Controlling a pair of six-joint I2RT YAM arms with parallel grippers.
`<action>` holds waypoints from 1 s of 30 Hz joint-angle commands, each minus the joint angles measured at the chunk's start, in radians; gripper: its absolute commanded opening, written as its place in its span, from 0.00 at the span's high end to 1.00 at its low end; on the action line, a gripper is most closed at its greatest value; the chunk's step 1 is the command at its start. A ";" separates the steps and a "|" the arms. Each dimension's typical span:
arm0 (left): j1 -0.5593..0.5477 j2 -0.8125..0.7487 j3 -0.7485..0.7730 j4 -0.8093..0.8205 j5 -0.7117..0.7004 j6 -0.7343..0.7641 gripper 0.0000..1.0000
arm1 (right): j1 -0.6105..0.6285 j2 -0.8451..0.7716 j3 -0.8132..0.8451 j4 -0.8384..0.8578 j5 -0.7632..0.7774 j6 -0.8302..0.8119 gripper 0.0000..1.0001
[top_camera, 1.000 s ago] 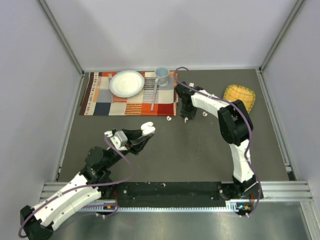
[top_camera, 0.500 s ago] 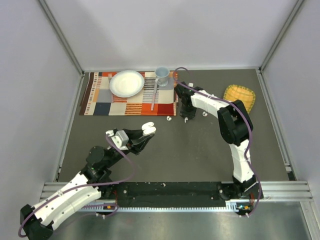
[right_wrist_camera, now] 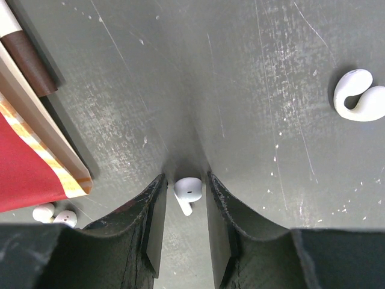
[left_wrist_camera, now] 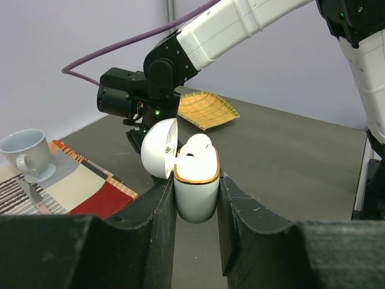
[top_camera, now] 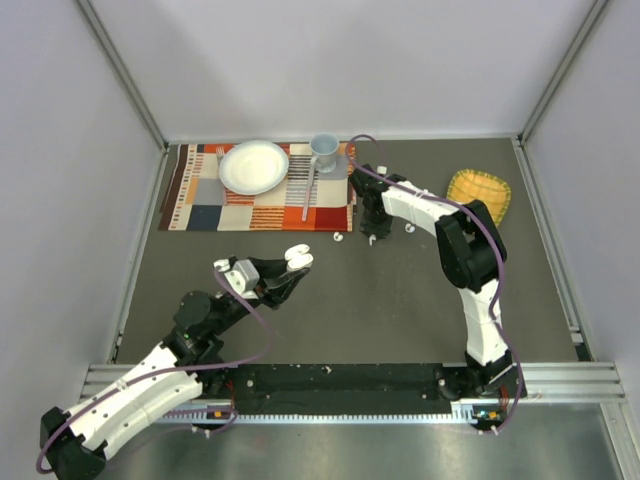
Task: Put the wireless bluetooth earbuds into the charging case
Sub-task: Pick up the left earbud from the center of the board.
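My left gripper (top_camera: 291, 268) (left_wrist_camera: 197, 195) is shut on the white charging case (left_wrist_camera: 196, 188) (top_camera: 297, 259) and holds it upright above the table. The case's lid (left_wrist_camera: 159, 149) is open and a white earbud (left_wrist_camera: 198, 146) sits in it. My right gripper (right_wrist_camera: 183, 201) (top_camera: 372, 238) is down at the table near the placemat's corner. Its jaws are narrowly open on either side of a small white earbud (right_wrist_camera: 187, 191) that lies on the table, with a slim gap on each side. Another white earbud (right_wrist_camera: 359, 96) (top_camera: 409, 228) lies apart to its right.
A striped placemat (top_camera: 200, 200) at the back left carries a white plate (top_camera: 253, 165), a cup (top_camera: 323, 150) and a knife (top_camera: 309, 186). A yellow dish (top_camera: 479, 190) sits at the back right. Small white pieces (right_wrist_camera: 54, 214) (top_camera: 338, 238) lie by the placemat's edge.
The right jaws have narrowed slightly around the earbud on the table. My left gripper has stayed still with the case.
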 commanded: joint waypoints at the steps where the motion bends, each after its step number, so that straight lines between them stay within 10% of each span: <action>1: 0.001 0.001 0.006 0.066 0.012 -0.015 1.00 | 0.023 0.013 -0.042 0.009 -0.029 0.023 0.69; 10: 0.001 0.003 0.006 0.061 0.008 -0.013 1.00 | 0.023 0.022 -0.047 0.015 -0.031 0.030 0.76; 17: 0.001 0.003 0.008 0.060 0.008 -0.012 1.00 | 0.022 -0.002 -0.065 0.018 -0.015 0.034 1.00; 30: 0.001 0.029 0.020 0.064 0.012 -0.021 1.00 | 0.034 -0.243 -0.215 0.121 0.035 0.008 1.00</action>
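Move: The left earbud is already between the right hand's open finger pads, its middle about 1 cm below the hand point and level with it both ways. On the table, 2 cm below that hand, a white two-knobbed piece lies roughly 7 cm left and level, and a curved white hook about 8 cm right and 2 cm ahead. From the left hand, the earbud is about 21 cm ahead, 16 cm right and 25 cm below. Hold the right gripper in place, pointing steeply down, and close its fingers until both pads pinch the left earbud. Keep that grip, then draw the hand back towards the base by about 2 cm and some 1 cm to the right, quickening as you go, away from the two-knobbed piece. ##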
